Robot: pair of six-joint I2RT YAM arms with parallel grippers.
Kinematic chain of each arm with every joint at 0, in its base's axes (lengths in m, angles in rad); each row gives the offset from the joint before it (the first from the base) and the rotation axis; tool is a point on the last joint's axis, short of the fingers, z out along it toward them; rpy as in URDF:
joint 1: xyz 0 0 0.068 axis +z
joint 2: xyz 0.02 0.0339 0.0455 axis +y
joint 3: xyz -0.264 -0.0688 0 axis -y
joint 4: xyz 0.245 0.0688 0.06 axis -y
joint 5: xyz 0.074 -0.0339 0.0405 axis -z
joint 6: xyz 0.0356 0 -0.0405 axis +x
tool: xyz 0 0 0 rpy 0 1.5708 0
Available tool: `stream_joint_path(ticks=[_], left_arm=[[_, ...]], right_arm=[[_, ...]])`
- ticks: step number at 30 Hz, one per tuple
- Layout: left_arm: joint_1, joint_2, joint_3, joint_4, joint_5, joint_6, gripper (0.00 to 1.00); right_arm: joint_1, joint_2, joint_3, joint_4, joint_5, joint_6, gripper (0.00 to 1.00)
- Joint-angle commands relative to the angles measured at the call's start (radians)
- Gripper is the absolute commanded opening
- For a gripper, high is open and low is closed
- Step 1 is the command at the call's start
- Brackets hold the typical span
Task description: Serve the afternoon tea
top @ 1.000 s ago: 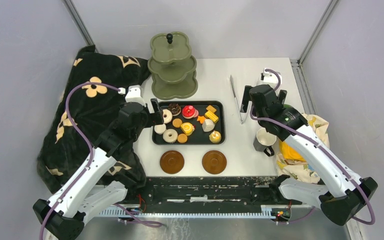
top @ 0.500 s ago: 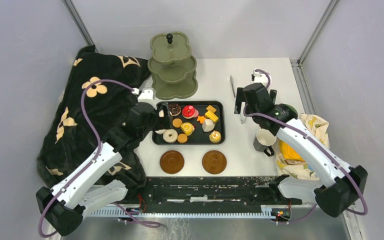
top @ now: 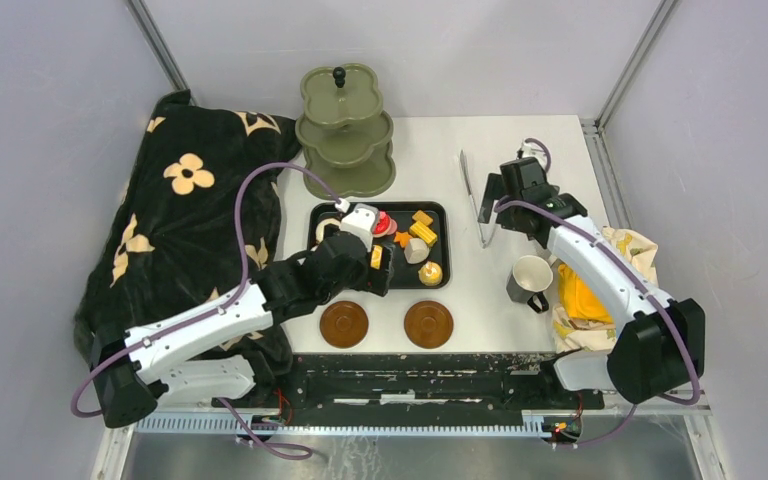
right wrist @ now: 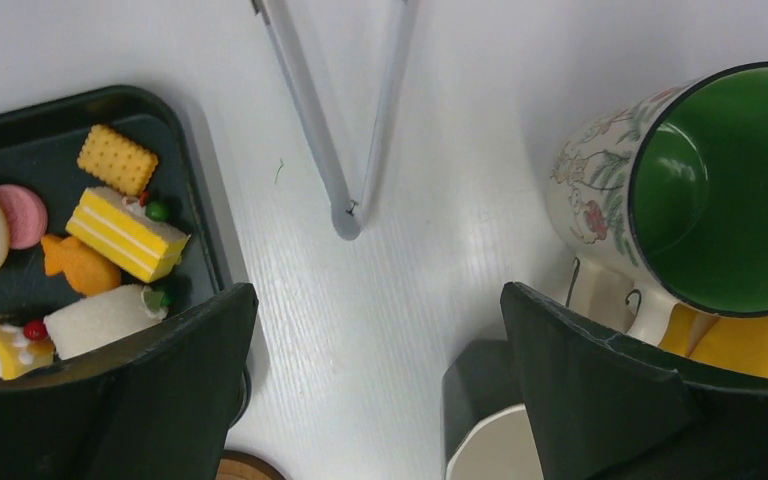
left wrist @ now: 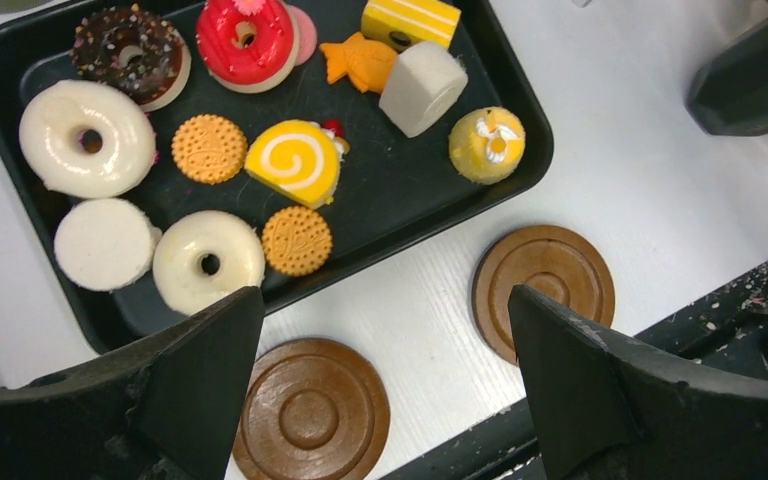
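Observation:
Toy pastries [left wrist: 290, 160] (donuts, cookies, small cakes) fill the black tray [top: 438, 215]. The olive-green three-tier stand [top: 345, 130] rises behind it, its tiers bare. Two brown saucers [top: 344, 324] [top: 428, 324] lie in front of the tray, also seen as saucers [left wrist: 310, 410] [left wrist: 545, 290] in the left wrist view. A grey mug [top: 531, 278] stands at the right. A floral mug with a green inside [right wrist: 720, 190] sits beside it. My left gripper [top: 378, 272] [left wrist: 385, 370] hovers open over the tray's front edge and the saucers. My right gripper [top: 497, 205] [right wrist: 380, 380] hangs open above bare table between tray and mugs.
Metal tongs [top: 475, 200] [right wrist: 330, 130] lie right of the tray. A black flowered cloth [top: 180, 220] covers the table's left side. A yellow patterned cloth [top: 585, 300] lies at the right edge by the mugs.
My left arm swung right from the tray's left end across to its front edge. My right arm folded in, its gripper staying near the tongs. Both stayed open.

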Motion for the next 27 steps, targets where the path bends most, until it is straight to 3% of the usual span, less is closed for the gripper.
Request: stream_joint_path(ticks=[1,14,18,23,27], left_arm=[[-0.012,0.025,0.012,0.117,0.003,0.01,0.99],[-0.007,0.058,0.055,0.139,-0.14,0.042,0.99],[0.055,0.022,0.073,0.102,-0.169,-0.001,0.99],[0.236,-0.097,0.035,0.069,-0.108,-0.112,0.99],[0.358,-0.164,-0.008,0.008,-0.127,-0.179,0.99]], right_arm=[[-0.063,0.014,0.026,0.062,-0.041,0.016,1.0],[-0.109,0.126,0.073,0.085,-0.073,-0.001,0.99],[-0.112,0.202,0.115,0.097,-0.087,0.005,0.98],[-0.124,0.328,0.202,0.111,-0.068,0.021,0.75],[-0.146,0.439,0.274,0.097,-0.068,0.028,0.69]])
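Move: The right hand hangs above the tongs' hinge end; the tongs' middle is about 10 cm ahead, 2 left and 12 below. From this hand the patterned mug stands level, 13 cm right; the grey cup 9 back, 7 right; the yellow layer cake 2 ahead, 15 left. From the left hand, over the tray's near rim, the upper white donut is 13 ahead, 13 left, 13 down, the tongs 20 ahead, 20 right. Reach the right gripper about 7 cm forward and 5 down over the tongs, drifting slightly right at first, tipping a little steeper, and late on start narrowing the wide-open fingers to roughly three quarters, still clear of the handles. Let the left gripper edge slightly right, then sweep it left, forward and up over the tray towards the upper white donut, turning some 20 degrees counter-clockwise, fingers wide open. ##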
